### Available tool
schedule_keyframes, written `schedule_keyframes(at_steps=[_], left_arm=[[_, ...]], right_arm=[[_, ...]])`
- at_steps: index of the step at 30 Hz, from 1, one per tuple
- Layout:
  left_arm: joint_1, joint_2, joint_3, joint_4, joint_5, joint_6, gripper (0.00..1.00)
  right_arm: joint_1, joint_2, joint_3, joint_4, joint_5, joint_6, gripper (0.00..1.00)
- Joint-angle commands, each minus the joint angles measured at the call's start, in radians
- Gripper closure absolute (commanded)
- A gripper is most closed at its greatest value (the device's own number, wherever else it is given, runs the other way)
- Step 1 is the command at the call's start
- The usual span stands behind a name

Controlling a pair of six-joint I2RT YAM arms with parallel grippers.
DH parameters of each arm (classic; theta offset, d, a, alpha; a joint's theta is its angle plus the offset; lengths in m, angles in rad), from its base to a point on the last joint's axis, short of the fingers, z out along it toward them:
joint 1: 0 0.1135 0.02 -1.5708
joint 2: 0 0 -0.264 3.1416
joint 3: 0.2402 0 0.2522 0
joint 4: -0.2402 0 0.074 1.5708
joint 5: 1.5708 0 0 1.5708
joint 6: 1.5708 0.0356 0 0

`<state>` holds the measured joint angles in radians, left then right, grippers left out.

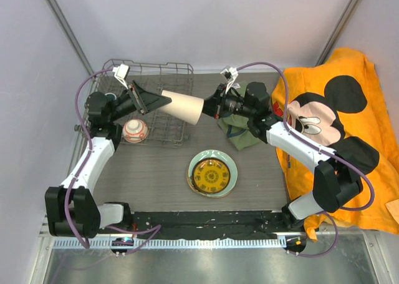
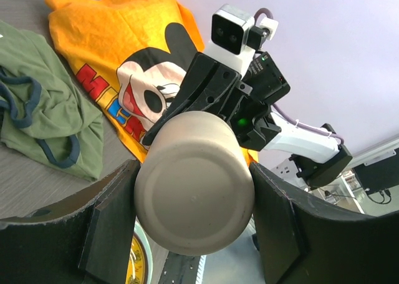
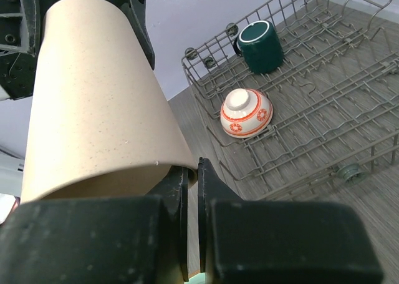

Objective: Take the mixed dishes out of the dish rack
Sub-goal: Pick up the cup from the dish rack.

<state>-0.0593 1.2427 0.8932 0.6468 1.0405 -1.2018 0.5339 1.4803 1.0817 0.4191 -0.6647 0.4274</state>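
The beige cup (image 1: 184,106) hangs on its side in the air between both arms, over the right end of the dish rack (image 1: 168,72). My left gripper (image 1: 153,100) is shut on the cup's base (image 2: 194,200), which touches both pads. My right gripper (image 1: 209,106) is shut on the cup's rim (image 3: 93,103), one finger inside and one outside. In the rack (image 3: 312,128) lie a red-and-white bowl (image 3: 246,113), upside down, and a dark green mug (image 3: 260,45). On the table, a small yellow patterned plate (image 1: 212,176) sits on a pale green plate (image 1: 212,153).
An olive-green garment (image 1: 240,131) lies under the right wrist. An orange Mickey Mouse cloth (image 1: 336,128) covers the table's right side. The bowl (image 1: 135,130) sits at the rack's near left edge, beside the left forearm.
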Motion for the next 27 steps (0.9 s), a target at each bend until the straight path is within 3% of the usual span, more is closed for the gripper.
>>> schedule_keyframes(at_steps=[1, 5, 10, 20, 27], left_arm=[[0.007, -0.025, -0.020, -0.047, -0.037, 0.061, 0.51], [0.018, -0.032, -0.022, -0.075, -0.042, 0.082, 0.23], [0.032, -0.043, -0.020, -0.136, -0.051, 0.140, 0.00], [0.095, -0.072, -0.030, -0.176, -0.060, 0.174, 0.00], [0.131, -0.098, 0.004, -0.280, -0.063, 0.249, 0.00]], right_arm=[[0.009, -0.031, 0.026, 0.099, 0.004, -0.036, 0.99], [0.008, -0.055, 0.015, 0.087, 0.016, -0.058, 0.99], [-0.002, -0.077, -0.005, 0.083, 0.017, -0.062, 0.99], [-0.026, -0.127, -0.045, 0.044, 0.033, -0.110, 0.99], [-0.058, -0.228, -0.037, -0.258, 0.120, -0.297, 0.99]])
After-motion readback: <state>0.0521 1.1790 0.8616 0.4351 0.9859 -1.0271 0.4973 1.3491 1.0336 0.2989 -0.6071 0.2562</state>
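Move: The cup spans the gap between the grippers: its middle is about 5 cm to the right of the left hand and 1 cm back, some 2 cm lower. From the right hand, which already pinches the rim, it is 6 cm left, 1 cm back and 3 cm up. The plate stack lies roughly 13 cm back from the right hand, 3 cm to its right and 28 cm down; the green cloth is 6 cm ahead and 14 cm right. The bowl sits level with the left hand, 12 cm left, 29 cm below. Opening wide, the left gripper lets go of the cup's base, sinking about 3 cm and easing forward before drawing off to the left some 4 cm with a slight counter-clockwise turn. The right hand keeps its rim pinch, rises about 1 cm, then carries the cup right, about 3.5 cm, away from the left gripper, tipping its fingers slightly up. ##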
